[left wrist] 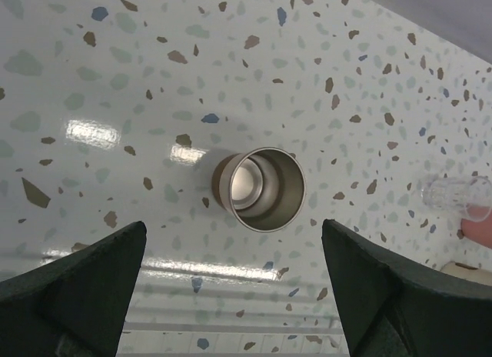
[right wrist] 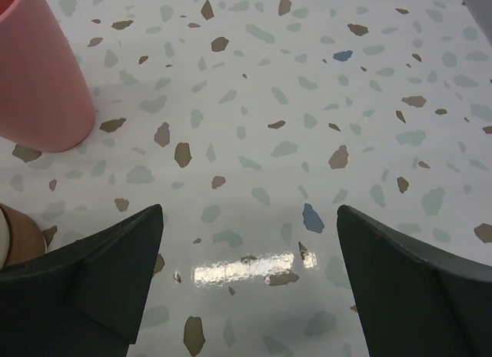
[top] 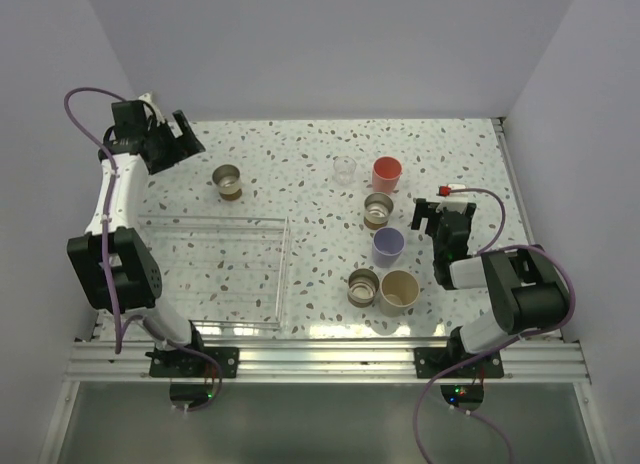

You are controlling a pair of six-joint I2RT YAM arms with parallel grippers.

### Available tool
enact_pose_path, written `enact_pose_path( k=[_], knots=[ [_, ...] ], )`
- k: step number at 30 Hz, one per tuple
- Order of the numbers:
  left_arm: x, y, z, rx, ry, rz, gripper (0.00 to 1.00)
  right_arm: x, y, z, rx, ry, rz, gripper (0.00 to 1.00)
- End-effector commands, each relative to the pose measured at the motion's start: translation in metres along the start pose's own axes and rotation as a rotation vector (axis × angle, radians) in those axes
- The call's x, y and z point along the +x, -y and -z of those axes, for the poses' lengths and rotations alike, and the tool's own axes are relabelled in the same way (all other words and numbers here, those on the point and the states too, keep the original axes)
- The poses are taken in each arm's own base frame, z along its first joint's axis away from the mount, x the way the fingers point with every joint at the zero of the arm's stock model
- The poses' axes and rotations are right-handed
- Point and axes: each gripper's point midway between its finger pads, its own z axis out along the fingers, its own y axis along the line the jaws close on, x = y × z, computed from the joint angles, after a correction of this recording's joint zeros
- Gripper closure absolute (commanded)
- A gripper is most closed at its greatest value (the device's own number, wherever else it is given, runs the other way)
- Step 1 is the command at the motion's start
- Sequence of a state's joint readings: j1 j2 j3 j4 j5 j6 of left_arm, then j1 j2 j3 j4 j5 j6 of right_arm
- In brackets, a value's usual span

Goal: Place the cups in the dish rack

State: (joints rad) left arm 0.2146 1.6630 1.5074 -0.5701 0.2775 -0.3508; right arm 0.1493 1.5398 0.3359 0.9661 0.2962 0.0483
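Observation:
Several cups stand upright on the speckled table. One metallic cup stands alone at the far left, just ahead of my open left gripper, which holds nothing. To the right stand a clear cup, a coral cup, a metallic cup, a lavender cup, another metallic cup and a cream cup. My right gripper hovers open over bare table, right of these. The clear dish rack lies near left with no cup in it.
White walls close in the table at the back and on both sides. In the left wrist view the rack's clear rim runs beneath my fingers, and the clear cup shows at the right edge. A brown-banded cup peeks in at the right wrist view's left edge.

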Motion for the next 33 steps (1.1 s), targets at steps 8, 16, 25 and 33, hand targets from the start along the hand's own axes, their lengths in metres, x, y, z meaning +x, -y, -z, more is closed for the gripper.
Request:
enact_pose_path(
  k=[8, 16, 25, 33],
  knots=[
    [0.032, -0.039, -0.032, -0.217, -0.105, -0.087, 0.00, -0.018, 0.001, -0.002, 0.004, 0.068, -0.012, 0.02],
    [0.021, -0.044, -0.030, -0.187, 0.098, 0.016, 0.00, -0.019, 0.001, -0.002, 0.003, 0.069, -0.012, 0.02],
    [0.054, -0.023, -0.060, -0.126, -0.038, -0.119, 0.00, -0.019, 0.000, -0.003, 0.000, 0.069, -0.013, 0.02],
    [0.066, -0.017, -0.078, -0.111, -0.051, -0.120, 0.01, -0.021, 0.007, -0.002, 0.045, 0.058, -0.028, 0.02]
  ],
)
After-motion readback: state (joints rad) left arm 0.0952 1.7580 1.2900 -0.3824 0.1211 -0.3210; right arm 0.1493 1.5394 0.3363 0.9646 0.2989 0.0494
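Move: The lone steel cup stands about 6 cm to the right of the open left hand, roughly level with it fore and aft, and some 17 cm below. The dish rack's middle lies about 22 cm back from that hand and 4 cm right; the clear cup is some 33 cm to its right and 2 cm ahead. From the idle right hand the same steel cup is about 50 cm left, 7 cm ahead and slightly lower. Fingers wide open, the left hand sinks about 10 cm towards the lone steel cup, then shifts 4 cm right. ##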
